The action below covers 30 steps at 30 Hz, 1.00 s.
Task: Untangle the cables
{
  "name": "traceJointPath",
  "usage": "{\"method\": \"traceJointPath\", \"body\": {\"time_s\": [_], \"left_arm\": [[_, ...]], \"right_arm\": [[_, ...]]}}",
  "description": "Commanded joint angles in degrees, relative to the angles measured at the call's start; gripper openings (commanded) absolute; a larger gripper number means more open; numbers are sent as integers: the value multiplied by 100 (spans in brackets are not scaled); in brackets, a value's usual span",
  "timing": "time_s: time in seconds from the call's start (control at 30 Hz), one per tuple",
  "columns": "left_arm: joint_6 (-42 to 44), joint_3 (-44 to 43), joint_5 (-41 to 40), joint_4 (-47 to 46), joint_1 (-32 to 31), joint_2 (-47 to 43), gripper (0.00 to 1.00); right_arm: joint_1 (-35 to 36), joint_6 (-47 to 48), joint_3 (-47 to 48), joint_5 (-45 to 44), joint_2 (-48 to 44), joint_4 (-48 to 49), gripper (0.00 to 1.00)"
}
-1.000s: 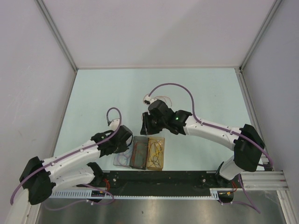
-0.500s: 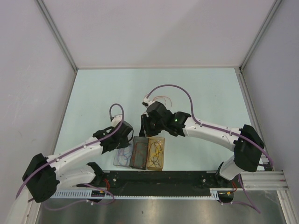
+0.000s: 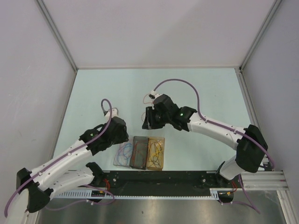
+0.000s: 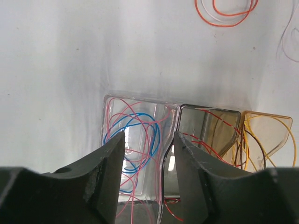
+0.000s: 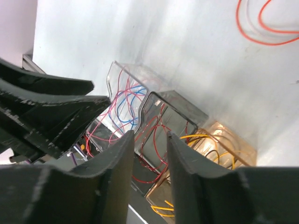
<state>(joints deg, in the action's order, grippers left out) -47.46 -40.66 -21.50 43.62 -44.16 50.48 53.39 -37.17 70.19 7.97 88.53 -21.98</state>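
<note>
The cables are thin wires. Pink and blue cables (image 4: pixel 154 135) lie looped in a clear bin (image 4: pixel 112 112). Red cables (image 5: pixel 180 135) lie in a dark bin (image 4: pixel 210 123), and yellow and brown cables (image 5: pixel 210 140) lie in an amber bin (image 4: pixel 273 128). An orange cable loop (image 4: pixel 226 11) and a pale cable (image 4: pixel 289 42) lie loose on the table beyond the bins. My left gripper (image 4: pixel 148 140) is open above the clear bin with nothing between its fingers. My right gripper (image 5: pixel 149 137) hangs open over the dark bin, empty.
The three bins (image 3: pixel 139 152) stand side by side at the table's near edge, just ahead of the black base rail (image 3: pixel 159 184). Both arms crowd over them. White walls enclose the pale table (image 3: pixel 210 88) on three sides.
My left gripper has opened from shut and risen, uncovering the clear bin. The right gripper has shifted slightly forward and opened a little.
</note>
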Motion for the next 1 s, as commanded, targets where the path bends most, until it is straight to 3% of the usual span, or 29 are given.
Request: {"method": "traceJointPath", "body": {"time_s": [0.0, 0.23, 0.43, 0.73, 0.97], "left_arm": [[360, -714, -188, 235, 39, 6, 56], [1343, -1663, -153, -502, 39, 1129, 69], [2020, -2436, -13, -1407, 39, 2621, 76], [2549, -4150, 523, -1795, 303, 5022, 76], [2207, -5468, 910, -1576, 663, 6551, 76]], "right_arm": [[-319, 245, 38, -49, -442, 1, 42], [-1022, 403, 3, -760, -705, -851, 69], [-1936, 280, -620, -902, -1250, -975, 85], [-2719, 386, -1543, -182, -1681, -703, 86], [-2886, 465, -1816, 231, -1637, -404, 86]]}}
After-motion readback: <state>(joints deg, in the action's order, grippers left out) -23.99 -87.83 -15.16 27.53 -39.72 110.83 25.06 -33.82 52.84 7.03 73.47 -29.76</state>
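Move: The last red cable on the table has its middle about 23 cm ahead of the left hand, 13 cm to its right and 11 cm lower. Below that hand, some 9 cm down, the clear tray sits about 2 cm to its left and 2 cm back; the grey tray is 6 cm to its right and the amber one 14 cm, both 2 cm back. From the right hand the cable lies roughly 20 cm ahead, 3 cm right and 17 cm below. Forward and to the right, the left hand leaves the trays for the red cable, covering some 25 cm: it lifts about 6 cm early, then sinks slightly below its starting height, turning clockwise and opening wider. The right hand first goes forward and right, then mostly right, clearing the way by about 20 cm while dropping 5 cm overall; it turns nearly 30 degrees clockwise and opens wide. Neither reaches the table. ##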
